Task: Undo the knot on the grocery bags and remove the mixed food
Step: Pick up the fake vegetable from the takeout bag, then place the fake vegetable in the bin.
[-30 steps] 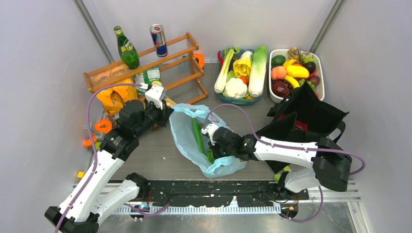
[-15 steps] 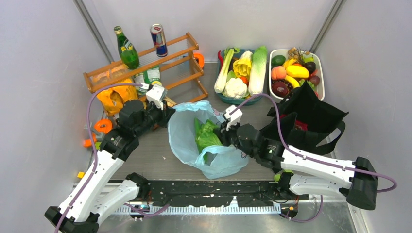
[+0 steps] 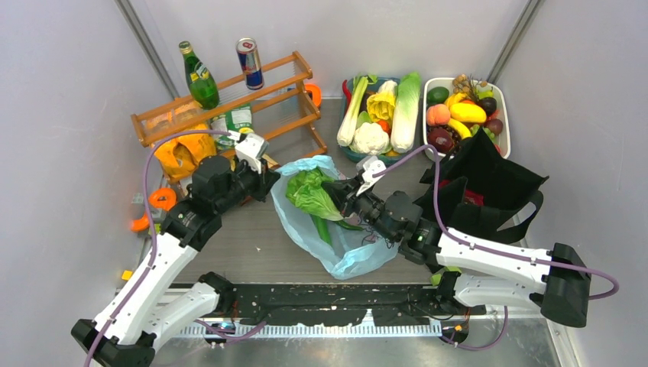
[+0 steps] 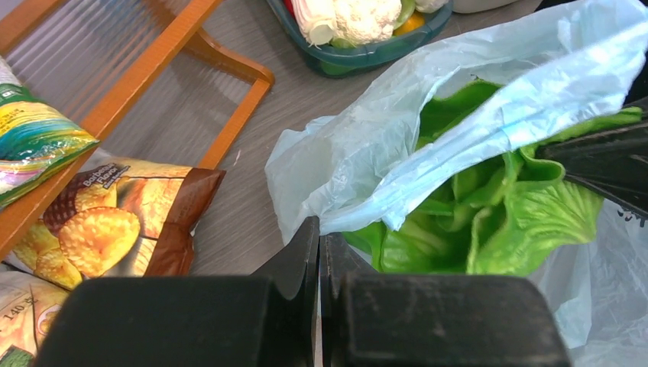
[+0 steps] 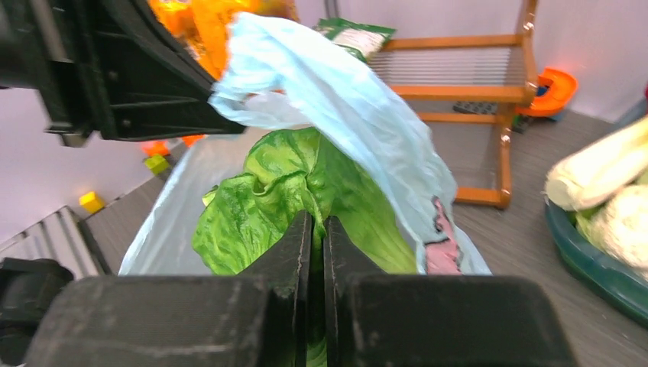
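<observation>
The light-blue plastic grocery bag lies open mid-table, and my left gripper is shut on its rim at the left. My right gripper is shut on a leafy green cabbage, holding it above the bag's mouth. In the right wrist view the fingers pinch a cabbage leaf under a blue handle strip. A green cucumber still lies inside the bag. The black fabric tote sits open at the right. No knot is in view.
A wooden rack stands at the back left with a green bottle and a can on it. Crisp packets lie by the rack. A vegetable tray and a fruit tray stand at the back.
My right gripper has come up out of the blue bag with the cabbage and carried it back and left. The left gripper keeps hold of the bag's rim, nudged slightly right.
</observation>
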Tool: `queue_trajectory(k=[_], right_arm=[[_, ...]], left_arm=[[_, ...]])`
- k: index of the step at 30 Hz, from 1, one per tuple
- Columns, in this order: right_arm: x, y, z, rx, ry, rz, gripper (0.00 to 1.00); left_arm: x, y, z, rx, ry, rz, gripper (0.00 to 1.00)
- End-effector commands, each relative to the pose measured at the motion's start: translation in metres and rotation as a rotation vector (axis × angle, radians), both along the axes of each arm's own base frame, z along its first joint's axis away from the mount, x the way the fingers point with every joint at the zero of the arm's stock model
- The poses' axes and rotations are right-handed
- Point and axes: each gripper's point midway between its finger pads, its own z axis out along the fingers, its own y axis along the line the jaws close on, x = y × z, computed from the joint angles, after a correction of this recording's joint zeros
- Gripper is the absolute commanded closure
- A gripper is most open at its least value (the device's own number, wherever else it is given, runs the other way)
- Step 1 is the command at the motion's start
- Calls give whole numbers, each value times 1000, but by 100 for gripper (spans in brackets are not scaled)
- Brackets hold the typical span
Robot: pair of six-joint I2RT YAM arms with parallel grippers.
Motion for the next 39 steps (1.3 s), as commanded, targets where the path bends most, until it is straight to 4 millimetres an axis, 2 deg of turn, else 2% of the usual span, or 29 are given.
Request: queue_trajectory(k=[1,4,8,9,12,15,16,20,22,26,29,30,31,32,33,34,35,38,39], right_arm=[[-22,5,58,174,-110,122,95],[-41,9,68,190,-132,229,95],[-65,10,85,178,-165,352,95],[-73,9,95,183,-188,388,95],[-81,4,107,187,-208,415,95],[-78,-15,124,229,-240,347,95],[-72,-21,126,221,-253,302,95],[-33,-73,136,189,-251,-30,95],[-23,-100,144,185,-241,-158,95],[-7,-137,155,152,-214,-361,95],[11,-153,154,71,-194,-488,95],[19,-150,153,35,-183,-503,95],[30,-157,153,25,-173,-545,95],[40,-149,151,-1,-163,-532,95],[54,-159,150,15,-147,-573,95],[64,-150,148,26,-134,-548,95],[81,-153,142,10,-128,-565,95],[111,-157,140,47,-119,-603,95],[126,-156,133,31,-108,-625,95]], left_arm=[[2,-8,10,-32,-30,-24,100],[8,2,9,-23,-30,49,100],[21,27,0,41,-11,204,100],[22,29,0,49,-8,216,100],[23,28,-2,51,3,215,100],[25,31,-5,59,15,238,100],[26,35,-5,68,16,258,100],[29,53,-8,123,39,353,100],[29,59,-9,142,48,381,100],[25,69,-9,167,49,408,100],[19,69,-6,163,14,379,100],[18,68,-4,154,-6,366,100],[16,67,-1,144,-26,354,100],[15,67,2,133,-47,348,100],[14,68,4,127,-60,345,100],[13,68,7,121,-77,344,100],[12,69,8,121,-85,344,100],[12,70,5,120,-100,342,100],[12,68,1,122,-95,336,100]])
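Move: My right hand already holds the lettuce at the mouth of the blue bag. The vegetable basket it is bound for lies some 27 cm ahead, 14 cm to the right and 22 cm below, the celery in it 28 cm ahead and 6 cm right. The long green vegetables in the bag lie about 4 cm back, 6 cm left and 23 cm down. From my left hand, pinching the rim, the basket is roughly 25 cm ahead and 32 cm right. Keeping the lettuce pinched, I pull my right hand back about 7 cm while rising out of the bag's mouth, then swing it right and forward towards the vegetable basket, still climbing to some 15 cm higher and turning clockwise to point forward. My left hand keeps the bag's rim pinched and goes about 7 cm left, dipping slightly and coming back up, turning some 20 degrees counter-clockwise. ##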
